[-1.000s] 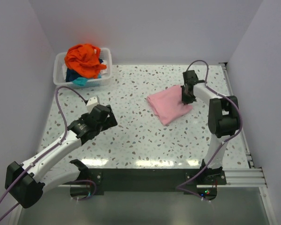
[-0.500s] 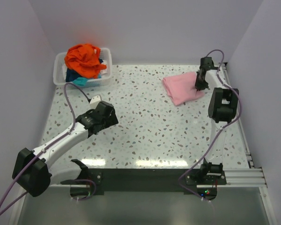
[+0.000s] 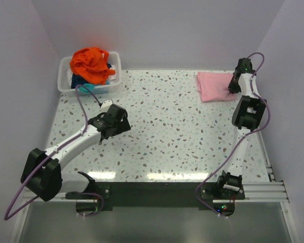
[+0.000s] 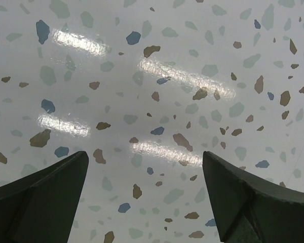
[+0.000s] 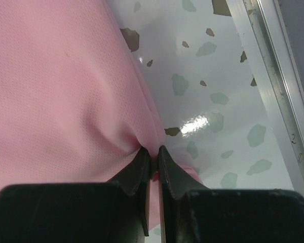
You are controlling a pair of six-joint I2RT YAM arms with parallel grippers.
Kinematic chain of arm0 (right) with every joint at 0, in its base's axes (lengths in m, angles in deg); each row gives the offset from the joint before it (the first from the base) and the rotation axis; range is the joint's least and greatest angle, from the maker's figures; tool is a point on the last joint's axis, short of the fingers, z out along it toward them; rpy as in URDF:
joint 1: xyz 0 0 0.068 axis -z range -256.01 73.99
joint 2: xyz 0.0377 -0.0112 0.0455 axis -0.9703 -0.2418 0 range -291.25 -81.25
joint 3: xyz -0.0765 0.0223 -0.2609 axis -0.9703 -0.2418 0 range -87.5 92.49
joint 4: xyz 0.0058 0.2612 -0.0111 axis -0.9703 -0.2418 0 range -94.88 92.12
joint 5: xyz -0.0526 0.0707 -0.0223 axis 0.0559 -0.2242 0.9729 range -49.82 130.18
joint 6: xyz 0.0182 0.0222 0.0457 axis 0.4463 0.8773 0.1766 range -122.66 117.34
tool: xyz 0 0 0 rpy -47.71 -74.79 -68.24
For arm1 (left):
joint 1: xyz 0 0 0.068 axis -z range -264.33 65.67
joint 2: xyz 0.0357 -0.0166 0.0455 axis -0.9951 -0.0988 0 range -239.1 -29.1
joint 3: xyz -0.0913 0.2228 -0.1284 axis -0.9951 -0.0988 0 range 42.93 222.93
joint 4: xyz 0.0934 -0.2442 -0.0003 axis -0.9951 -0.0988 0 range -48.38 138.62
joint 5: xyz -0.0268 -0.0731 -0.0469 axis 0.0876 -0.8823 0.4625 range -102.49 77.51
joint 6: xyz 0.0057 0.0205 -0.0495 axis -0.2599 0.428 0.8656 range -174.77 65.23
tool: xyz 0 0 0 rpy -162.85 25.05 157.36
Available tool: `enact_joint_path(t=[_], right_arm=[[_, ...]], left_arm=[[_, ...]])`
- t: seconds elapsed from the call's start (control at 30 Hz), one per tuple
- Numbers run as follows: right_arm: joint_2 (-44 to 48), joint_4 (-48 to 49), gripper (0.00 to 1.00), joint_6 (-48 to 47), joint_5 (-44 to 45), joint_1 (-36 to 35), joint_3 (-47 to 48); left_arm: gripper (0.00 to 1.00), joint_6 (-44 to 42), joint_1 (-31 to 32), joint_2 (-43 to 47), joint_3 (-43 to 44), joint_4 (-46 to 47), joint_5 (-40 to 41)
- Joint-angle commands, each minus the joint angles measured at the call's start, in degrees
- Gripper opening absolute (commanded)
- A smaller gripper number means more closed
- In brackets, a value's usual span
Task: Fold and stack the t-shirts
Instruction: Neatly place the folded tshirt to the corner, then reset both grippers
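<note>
A folded light pink t-shirt (image 3: 213, 86) lies at the table's far right corner. My right gripper (image 3: 233, 87) is shut on its right edge. The right wrist view shows the pink t-shirt (image 5: 55, 101) bunched into the right gripper (image 5: 152, 150), jaws pinched on the cloth. An orange t-shirt (image 3: 91, 63) is heaped on top of a white bin (image 3: 65, 81) at the far left, with teal cloth (image 3: 86, 87) and dark blue cloth under it. Over bare table left of centre my left gripper (image 3: 122, 121) is open; the left gripper (image 4: 144, 162) holds nothing.
A metal rail (image 5: 273, 76) runs along the table's right edge, close beside the pink shirt. The white walls close in the table at the back and on both sides. Speckled tabletop (image 3: 167, 131) spreads between the two arms.
My right gripper has dragged the pink t-shirt from the middle right of the table to the far right corner. My left arm has swung a little towards the centre, still open.
</note>
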Motion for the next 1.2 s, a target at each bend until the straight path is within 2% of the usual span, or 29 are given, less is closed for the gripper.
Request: enact_joint_path(t=[0.0, 0.17, 0.27, 0.3, 0.4, 0.5, 0.63, 0.9, 1.03, 1.17], right_arm=[[-1.2, -1.1, 0.00, -0.8, 0.9, 0.8, 2.6], [-0.6, 0.6, 0.01, -2.2, -0.8, 1.3, 2.6], [0.2, 0.9, 0.18, -1.6, -1.2, 1.3, 2.5], [1.1, 1.1, 0.29, -1.2, -1.9, 1.3, 2.2], [3.1, 2.1, 0.43, -0.1, -2.7, 1.3, -0.2], [6.7, 4.2, 0.99, 1.0, -3.2, 1.3, -3.1], [12.2, 7.7, 0.99, 3.2, -2.0, 1.2, -8.3], [22.9, 8.4, 0.99, 4.5, -0.7, 1.2, -15.5], [32.7, 13.2, 0.99, 4.8, -2.4, 1.2, -24.6], [44.8, 18.3, 0.99, 6.8, -6.4, -0.3, -40.1]], left_arm=[[1.00, -1.0, -0.6, -0.7, 2.8, 2.3, -0.4], [1.00, -1.3, -0.6, -1.3, 3.5, 2.7, -0.9], [1.00, -1.6, -0.6, -1.4, 3.7, 2.9, -1.0], [1.00, -1.6, -0.6, -1.4, 3.8, 2.9, -1.1], [1.00, -2.7, -0.6, -1.3, 4.4, 3.5, -1.2], [1.00, -4.0, -0.6, -1.2, 6.0, 3.4, -1.0], [1.00, -4.8, -0.6, 1.0, 6.2, 4.3, -1.0], [1.00, -5.8, -0.6, 5.3, 5.6, 4.5, -2.1], [1.00, -5.8, -0.6, 8.9, 4.6, 4.3, -2.9], [1.00, -4.7, -0.6, 12.6, 2.9, 3.1, -2.8]])
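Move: The right hand is shut on the folded t-shirt's right edge, near its near corner; the shirt's middle lies about 9 cm to the left and 4 cm ahead, a centimetre or two lower. The table's far right corner, where it is being placed, is some 14 cm ahead and 4 cm to the right, and the side rail runs about 7 cm to the right, level with the hand. From the open left hand the t-shirt lies roughly 46 cm to the right, 30 cm ahead and 9 cm below. The right hand holds nearly still low over the table, easing under a centimetre to the right, then opens wide to let go of the t-shirt's edge and lifts away fast, about 15 cm up and then also some 6 cm back towards the base, its fingers tilting outward by nearly 20 degrees. The left hand, empty and open, edges about 2 cm forward and slightly right before rising some 8 cm, its fingers likewise tipping up. ##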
